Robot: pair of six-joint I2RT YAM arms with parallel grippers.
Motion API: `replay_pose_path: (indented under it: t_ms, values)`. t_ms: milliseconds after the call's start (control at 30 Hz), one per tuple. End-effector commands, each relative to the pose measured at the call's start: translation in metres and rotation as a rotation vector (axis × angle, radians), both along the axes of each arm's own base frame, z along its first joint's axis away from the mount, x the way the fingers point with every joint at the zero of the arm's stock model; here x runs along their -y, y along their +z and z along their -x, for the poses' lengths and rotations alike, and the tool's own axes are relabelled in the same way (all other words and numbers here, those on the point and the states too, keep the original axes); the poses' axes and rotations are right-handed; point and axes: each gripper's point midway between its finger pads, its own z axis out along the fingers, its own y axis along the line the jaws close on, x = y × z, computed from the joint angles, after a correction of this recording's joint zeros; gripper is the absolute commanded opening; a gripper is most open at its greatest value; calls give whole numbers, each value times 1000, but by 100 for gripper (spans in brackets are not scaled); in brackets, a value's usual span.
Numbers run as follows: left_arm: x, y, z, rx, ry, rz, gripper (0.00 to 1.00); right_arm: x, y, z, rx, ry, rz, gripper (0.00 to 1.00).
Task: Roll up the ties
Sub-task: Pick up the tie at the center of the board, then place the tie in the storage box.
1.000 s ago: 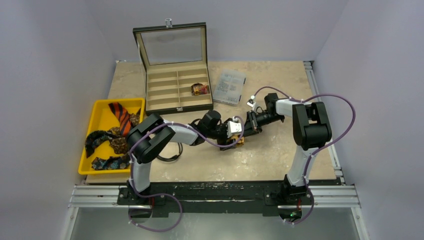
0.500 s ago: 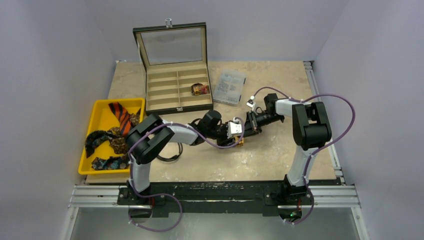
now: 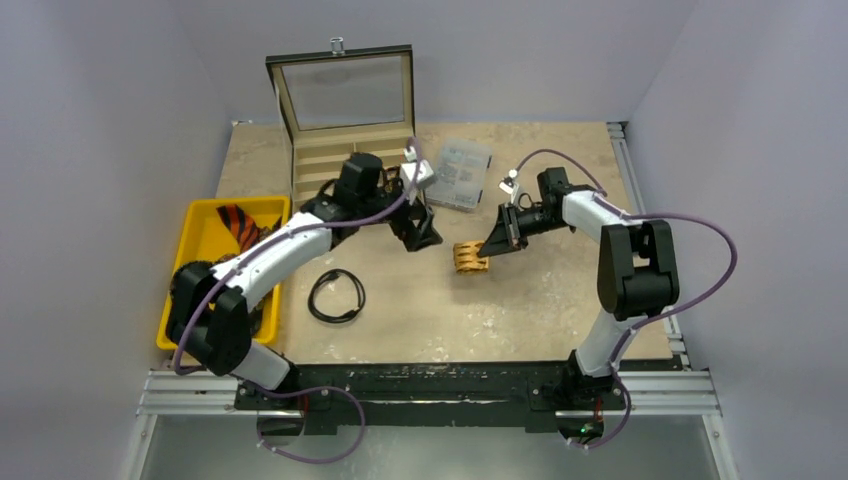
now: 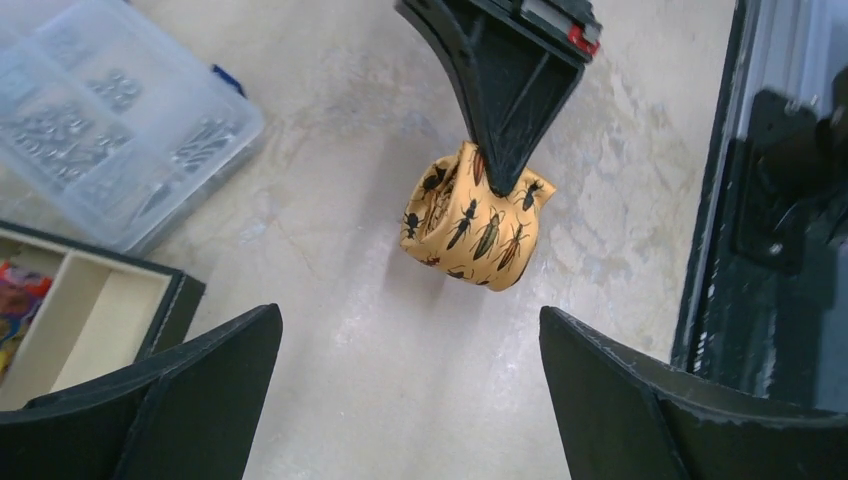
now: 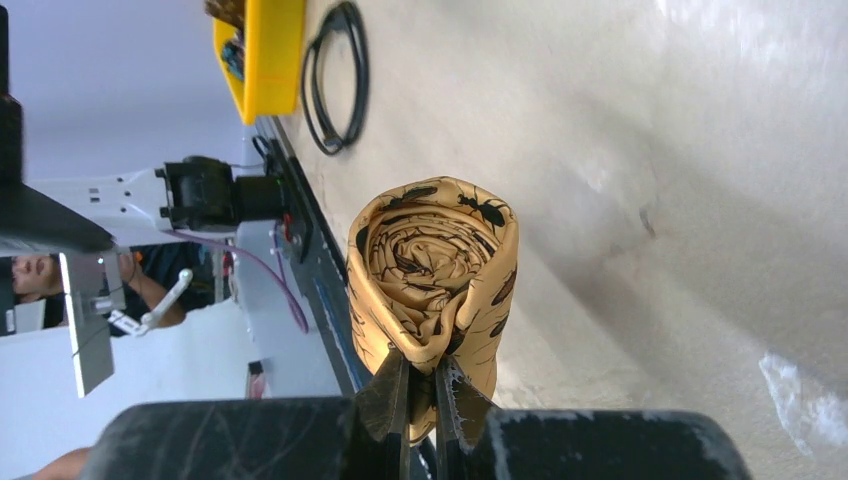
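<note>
A tan-gold tie [image 3: 469, 258] printed with dark insects is rolled into a tight coil at the table's middle. My right gripper [image 3: 489, 248] is shut on the roll's edge, and the fabric [image 5: 435, 265] is pinched between its two fingers. It hangs just above the table. My left gripper [image 3: 418, 232] is open wide, back and to the left of the roll [image 4: 478, 222], with nothing between its fingers [image 4: 200, 380]. An orange tie with black stripes [image 3: 238, 222] lies in the yellow tray [image 3: 212, 208]. Part of a multicoloured tie [image 4: 12, 300] shows in a box compartment.
A wooden compartment box [image 3: 325, 170] with a raised glass lid stands at the back, partly behind my left arm. A clear plastic parts box [image 3: 460, 172] lies to its right. A black cable loop [image 3: 335, 296] rests on the table near the tray.
My left gripper has let go of the roll, opened wide and swung back and left toward the wooden box. The right gripper still holds the roll, which now shows fully.
</note>
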Motion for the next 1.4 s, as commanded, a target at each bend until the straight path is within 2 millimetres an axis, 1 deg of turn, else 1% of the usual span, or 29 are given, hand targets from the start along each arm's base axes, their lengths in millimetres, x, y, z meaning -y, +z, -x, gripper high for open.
replay_pose_path:
  t_ms: [0, 33, 67, 133, 200, 267, 333, 400, 467, 600, 767, 833, 867, 900, 1033, 1167, 1367]
  values:
    - [-35, 40, 1, -308, 147, 2, 100, -8, 59, -27, 149, -11, -90, 0]
    - [-40, 45, 2, -389, 157, 6, 100, -10, 68, -31, 166, -14, -101, 0]
    - [-48, 49, -1, -464, 173, 14, 100, -11, 77, -35, 174, -25, -116, 0]
    - [-55, 64, -1, -571, 177, 76, 100, -15, 92, -41, 178, -46, -149, 0]
    - [-57, 79, 0, -631, 188, 151, 100, -19, 105, -47, 175, -78, -187, 0]
    - [-59, 83, -1, -660, 232, 176, 100, -23, 119, -54, 183, -101, -232, 0]
    - [-57, 85, 3, -704, 226, 207, 100, -30, 133, -58, 189, -110, -271, 0]
    - [-53, 85, 2, -774, 249, 240, 100, -39, 146, -58, 193, -100, -299, 0]
    - [-46, 92, 1, -829, 215, 304, 100, -47, 157, -56, 195, -83, -319, 0]
    - [-37, 101, 1, -883, 163, 403, 100, -58, 172, -48, 204, -65, -346, 0]
    - [-34, 95, -8, -911, 207, 442, 100, -70, 179, -35, 216, -34, -368, 0]
    - [-33, 91, -9, -900, 218, 446, 100, -74, 181, -31, 211, -25, -377, 0]
    - [-32, 92, -10, -883, 209, 457, 100, -76, 181, -30, 210, -22, -382, 0]
    - [-29, 93, -10, -875, 197, 466, 100, -77, 182, -29, 215, -18, -386, 0]
    - [-18, 100, -1, -865, 135, 509, 93, -81, 185, -27, 207, -3, -400, 0]
    - [-13, 100, 2, -873, 109, 542, 83, -84, 185, -25, 198, 8, -405, 0]
    - [-11, 103, 0, -870, 95, 564, 59, -85, 184, -24, 189, 12, -407, 0]
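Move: The rolled tie, already held up off the board in the right fingers, has its middle some 3 cm to the left of the right hand and about 1 cm below it. From the open left hand it lies about 8 cm to the right, 2 cm back and 10 cm below. Counted from the left hand, the plastic case is roughly 20 cm ahead, 7 cm right; the display box 20 cm ahead, 13 cm left; the black cable 5 cm back, 16 cm left, all some 16 cm below. The rolled tie stays pinched in the right fingers, which carry it up about 17 cm and left 8 cm, swinging forward then partly back, while levelling out. The left hand rises 8 cm, first swinging forward and left, then back and rightward to the roll; its wrist rolls some 50 degrees as the pointing fingers level, and the jaws, astride the roll, close partway. ##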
